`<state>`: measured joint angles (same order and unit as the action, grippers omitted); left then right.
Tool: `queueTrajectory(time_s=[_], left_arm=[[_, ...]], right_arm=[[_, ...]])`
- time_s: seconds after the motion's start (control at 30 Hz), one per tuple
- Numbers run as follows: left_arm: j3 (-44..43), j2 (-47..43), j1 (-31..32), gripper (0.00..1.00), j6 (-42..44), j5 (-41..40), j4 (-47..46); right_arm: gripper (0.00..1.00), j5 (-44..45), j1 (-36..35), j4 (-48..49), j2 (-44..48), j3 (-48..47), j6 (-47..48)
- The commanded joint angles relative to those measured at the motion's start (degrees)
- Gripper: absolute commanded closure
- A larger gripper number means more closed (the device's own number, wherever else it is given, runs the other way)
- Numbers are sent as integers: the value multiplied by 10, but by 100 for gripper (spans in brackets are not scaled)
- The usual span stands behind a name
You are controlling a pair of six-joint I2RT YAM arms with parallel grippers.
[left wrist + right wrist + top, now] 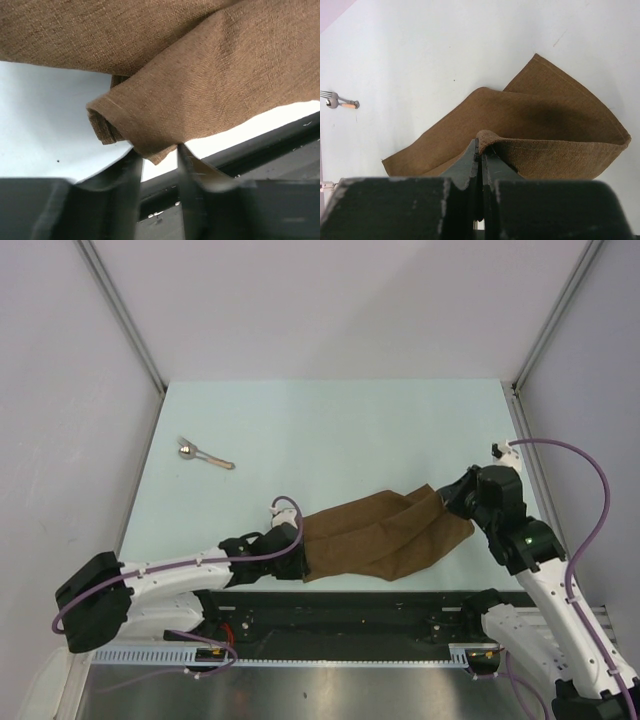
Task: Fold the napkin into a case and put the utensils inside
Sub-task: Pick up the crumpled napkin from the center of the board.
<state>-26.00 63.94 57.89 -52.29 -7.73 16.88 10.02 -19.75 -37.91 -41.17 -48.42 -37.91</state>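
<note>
The brown napkin (pixel 375 530) lies folded into a long loose band near the table's front edge. My left gripper (pixel 298 548) is at its left end. In the left wrist view the jaws (pixel 157 150) stand apart, and a napkin (pixel 210 75) corner hangs just over the gap without being pinched. My right gripper (pixel 447 498) is at the right end; its jaws (pixel 481 147) are shut on a raised fold of the napkin (pixel 545 120). The utensils (pixel 203 454), silver heads with a tan handle, lie far left on the table, and they also show in the right wrist view (pixel 340 102).
The pale green table (pixel 330 430) is walled in by grey panels with metal posts at the back corners. A black rail (pixel 350 605) runs along the near edge, just below the napkin and the left gripper.
</note>
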Motion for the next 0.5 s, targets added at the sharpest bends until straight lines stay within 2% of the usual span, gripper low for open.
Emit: queueTrajectory(time_s=[0.0, 0.07, 0.1, 0.2, 0.27, 0.33, 0.4, 0.47], left_arm=[[5, -7, -8, 78, 14, 3, -39], [-9, -37, -9, 97, 36, -6, -42], [-19, -55, -9, 100, 60, -11, -34], [-67, -152, -9, 100, 137, -1, -36], [-83, -241, -9, 100, 195, 30, -92], [-91, -295, -9, 100, 228, 73, -147], [-104, -353, -8, 100, 257, 111, -163], [-130, -374, -9, 100, 278, 129, -166]], right_arm=[[100, 12, 1, 1, 16, -1, -1], [100, 23, 2, -7, 27, -10, 2], [100, 36, 1, -17, 33, -16, 4], [100, 58, 2, -34, 84, -54, 25], [100, 57, 2, -35, 119, -84, 47], [100, 44, 2, -30, 173, -99, 63], [100, 29, 2, -24, 228, -120, 89], [100, 16, 2, -9, 263, -135, 112]])
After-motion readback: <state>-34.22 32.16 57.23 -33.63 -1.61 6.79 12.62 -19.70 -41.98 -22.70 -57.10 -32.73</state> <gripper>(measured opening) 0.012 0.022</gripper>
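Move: The napkin's near-left corner already lies between the left hand's half-open fingertips, within about 1 cm, with the napkin's middle some 19 cm to the right and 9 cm farther out. The board's near edge is about 4 cm back from that hand, level with it sideways, while the fork and spoon lie roughly 36 cm ahead and 29 cm left. From the right hand, already shut on the napkin's raised right part, that corner lies around 34 cm left, 11 cm back and 20 cm below. The left fingers shut on the napkin's near-left corner, pinching it low over the board, then carry it up about 24 cm, faster and faster, the fingers swinging up some 50 degrees from steeply down towards forward-right. A beat later the right hand, still pinching its end, rises some 11 cm while drawing back about 6 cm and slightly right, away from the left hand, its fingers tipping up. ##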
